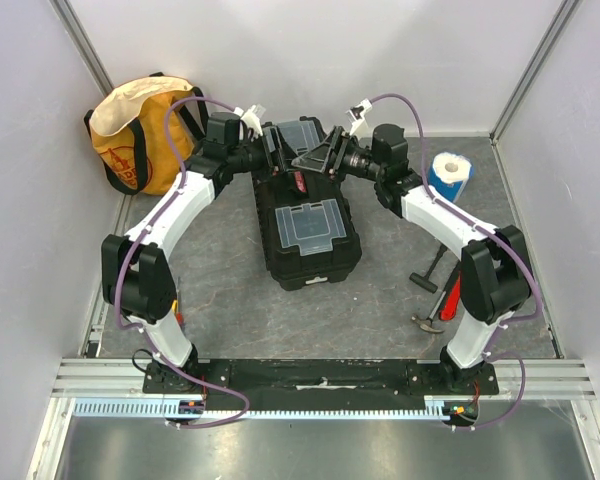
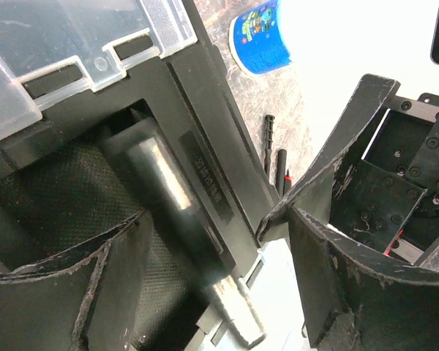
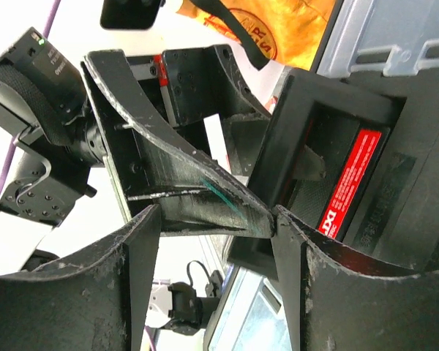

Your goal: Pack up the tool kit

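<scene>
The tool kit (image 1: 308, 225) is a black box with two clear lids, standing mid-table. Both grippers meet over its handle between the lids. In the left wrist view, my left gripper (image 2: 212, 227) is open, and the kit's black handle (image 2: 161, 190) runs through the gap without touching either finger. My right gripper (image 3: 218, 212) is also open, beside the red-labelled handle recess (image 3: 351, 183). A finger of the left gripper (image 3: 190, 183) crosses between the right gripper's tips. From above, the left gripper (image 1: 283, 160) and right gripper (image 1: 318, 160) nearly touch.
A yellow-orange fabric bag (image 1: 135, 135) leans in the far left corner. A blue-and-white roll (image 1: 448, 175) stands at the right. A hammer (image 1: 432, 270) and a red-handled tool (image 1: 450, 298) lie by the right arm. Walls enclose three sides.
</scene>
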You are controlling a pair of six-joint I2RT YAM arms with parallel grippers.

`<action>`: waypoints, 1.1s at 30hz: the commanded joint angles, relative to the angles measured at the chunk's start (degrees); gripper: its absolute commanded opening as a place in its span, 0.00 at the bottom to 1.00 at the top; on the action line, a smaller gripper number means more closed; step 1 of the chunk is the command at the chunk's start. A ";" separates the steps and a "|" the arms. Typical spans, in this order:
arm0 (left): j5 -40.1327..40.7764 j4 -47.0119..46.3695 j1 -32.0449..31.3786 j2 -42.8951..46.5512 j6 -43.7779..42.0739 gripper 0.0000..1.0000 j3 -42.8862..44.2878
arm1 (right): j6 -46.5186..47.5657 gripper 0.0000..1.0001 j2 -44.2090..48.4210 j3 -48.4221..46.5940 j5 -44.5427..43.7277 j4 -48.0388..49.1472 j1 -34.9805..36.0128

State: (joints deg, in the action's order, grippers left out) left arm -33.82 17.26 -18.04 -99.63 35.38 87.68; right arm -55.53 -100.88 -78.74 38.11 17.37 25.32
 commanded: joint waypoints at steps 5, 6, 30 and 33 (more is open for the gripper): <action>3.50 0.23 -0.24 0.67 0.57 0.78 0.21 | 1.11 0.65 7.45 1.93 7.34 1.20 1.31; 4.11 0.93 -0.24 0.76 0.40 0.75 0.30 | 4.34 0.64 8.06 1.31 5.42 -3.69 1.05; 13.34 15.00 -0.15 -0.92 -8.30 0.02 21.81 | 26.44 0.66 13.61 -0.54 -32.39 -32.83 -5.89; 14.05 15.35 0.20 -0.21 -8.48 0.02 26.12 | 27.22 0.66 12.73 -0.45 -32.74 -33.01 -6.60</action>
State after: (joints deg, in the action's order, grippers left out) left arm -19.49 39.86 -18.98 -103.68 31.31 103.74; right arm -30.79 -87.26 -77.17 8.82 -15.49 19.64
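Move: The toolbox handle stands folded up practically between the left hand's open fingers, about 2 cm to its right and 1 cm below its hand point. The near clear lid is some 12 cm back and 7 cm right of that hand, the far clear lid 8 cm ahead and 4 cm right, both about 6 cm lower. From the right hand, the handle lies about 3 cm left, 2 cm back and 4 cm below; the paper roll is some 35 cm to its right, slightly ahead and well below. The toolbox handle is pinched between the left hand's fingers, which close from wide to about half that gap as the hand dips some 2 cm and eases left, then starts up and left again with a slight roll. The right hand, fingers still open, backs off slightly, then swings about 14 cm right, away from the handle, sinking a little, its fingers tipping down and turning clockwise some 30 degrees. ##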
